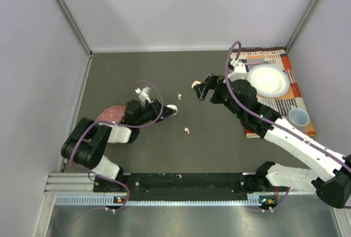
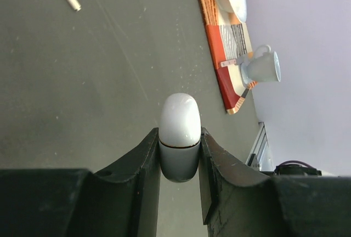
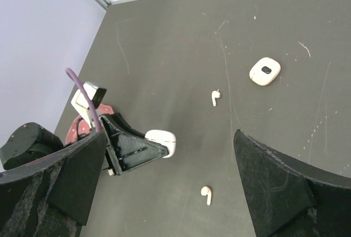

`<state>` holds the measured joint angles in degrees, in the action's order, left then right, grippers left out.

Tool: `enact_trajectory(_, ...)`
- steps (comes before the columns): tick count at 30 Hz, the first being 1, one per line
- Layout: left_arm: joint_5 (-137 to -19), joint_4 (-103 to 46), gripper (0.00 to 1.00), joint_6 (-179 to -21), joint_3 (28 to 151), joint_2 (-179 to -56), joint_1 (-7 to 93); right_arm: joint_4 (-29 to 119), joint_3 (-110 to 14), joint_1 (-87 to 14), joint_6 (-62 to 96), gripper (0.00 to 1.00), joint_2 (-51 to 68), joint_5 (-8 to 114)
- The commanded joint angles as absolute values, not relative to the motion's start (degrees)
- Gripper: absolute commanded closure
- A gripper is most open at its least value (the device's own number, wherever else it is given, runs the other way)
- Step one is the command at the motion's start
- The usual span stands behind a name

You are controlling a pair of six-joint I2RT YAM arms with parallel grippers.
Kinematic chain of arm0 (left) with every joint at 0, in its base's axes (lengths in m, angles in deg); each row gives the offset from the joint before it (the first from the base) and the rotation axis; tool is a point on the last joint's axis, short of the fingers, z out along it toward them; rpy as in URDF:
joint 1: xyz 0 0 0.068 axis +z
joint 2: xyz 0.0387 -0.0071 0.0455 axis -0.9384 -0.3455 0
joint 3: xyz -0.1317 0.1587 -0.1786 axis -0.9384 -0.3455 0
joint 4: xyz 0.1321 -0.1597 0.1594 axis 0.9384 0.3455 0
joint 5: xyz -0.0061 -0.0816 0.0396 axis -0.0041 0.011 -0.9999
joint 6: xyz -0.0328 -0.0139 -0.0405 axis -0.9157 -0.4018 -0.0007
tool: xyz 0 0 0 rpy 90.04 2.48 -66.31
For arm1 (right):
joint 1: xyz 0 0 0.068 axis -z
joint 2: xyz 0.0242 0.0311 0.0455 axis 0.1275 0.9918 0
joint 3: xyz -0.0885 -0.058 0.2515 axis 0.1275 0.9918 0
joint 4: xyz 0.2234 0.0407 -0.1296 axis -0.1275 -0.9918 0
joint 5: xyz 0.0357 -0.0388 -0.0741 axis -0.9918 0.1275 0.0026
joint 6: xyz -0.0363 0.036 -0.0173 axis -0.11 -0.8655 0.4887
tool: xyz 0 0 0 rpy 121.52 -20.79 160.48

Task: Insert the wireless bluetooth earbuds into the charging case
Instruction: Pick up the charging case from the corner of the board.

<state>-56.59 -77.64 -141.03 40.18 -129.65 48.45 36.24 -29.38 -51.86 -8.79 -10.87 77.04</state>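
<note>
My left gripper [image 1: 166,110] is shut on a closed white charging case [image 1: 172,108], lying low over the dark table. In the left wrist view the case [image 2: 179,115] sits pinched between both fingers. Two tiny pale earbuds lie loose on the table: one [image 1: 179,96] just beyond the case, one [image 1: 187,131] nearer the arms. The right wrist view shows both, the far earbud [image 3: 214,97] and the near earbud [image 3: 207,194]. A second pale case [image 1: 196,84] with a dark spot [image 3: 265,71] lies beside my right gripper [image 1: 204,90], which hangs open and holds nothing.
A patterned placemat [image 1: 285,61] at the back right carries a white plate [image 1: 267,80] and a pale blue cup [image 1: 299,117]. A pink object [image 1: 112,114] lies under the left arm. Grey walls close in the table on three sides.
</note>
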Motion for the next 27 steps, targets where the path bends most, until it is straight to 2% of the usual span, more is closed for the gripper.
enact_trajectory(1,-58.8,-80.6,1.00,-143.4,41.9,-131.9,49.1,37.5,-29.4,-50.9,-8.9,0.01,-12.4,78.4)
enact_trajectory(3,-60.4,-78.1,0.97,-143.4,42.3,-132.7,49.2,37.0,-29.7,-50.8,-8.9,0.01,-11.7,78.4)
enact_trajectory(9,-59.8,-79.0,0.96,-145.0,42.9,-136.6,49.9,36.7,-30.2,-50.6,-8.9,0.01,-10.8,77.7)
enact_trajectory(13,-58.7,-82.6,0.88,-146.8,43.0,-140.1,50.1,36.6,-30.2,-50.3,-8.9,0.01,-10.6,77.7)
enact_trajectory(18,-59.0,-83.7,0.86,-148.7,43.2,-143.5,50.3,36.6,-30.0,-49.9,-8.5,0.01,-10.7,78.0)
enact_trajectory(27,-60.2,-79.9,0.78,-147.7,44.0,-144.3,50.5,36.6,-30.0,-49.5,-8.7,0.01,-10.5,78.1)
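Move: The left hand already holds the charging case; the bare table spot it is taken to lies about 10 cm below and 1 cm ahead. From the left hand, one earbud lies some 11 cm ahead and 4 cm right, the other about 4 cm back and 7 cm right; the second case is 16 cm ahead and 12 cm right. From the open right hand, that spot is about 14 cm left, 2 cm ahead and 27 cm down. The left hand lowers the gripped charging case about 7 cm towards the bare table, fingers tipping down some 15 degrees. ##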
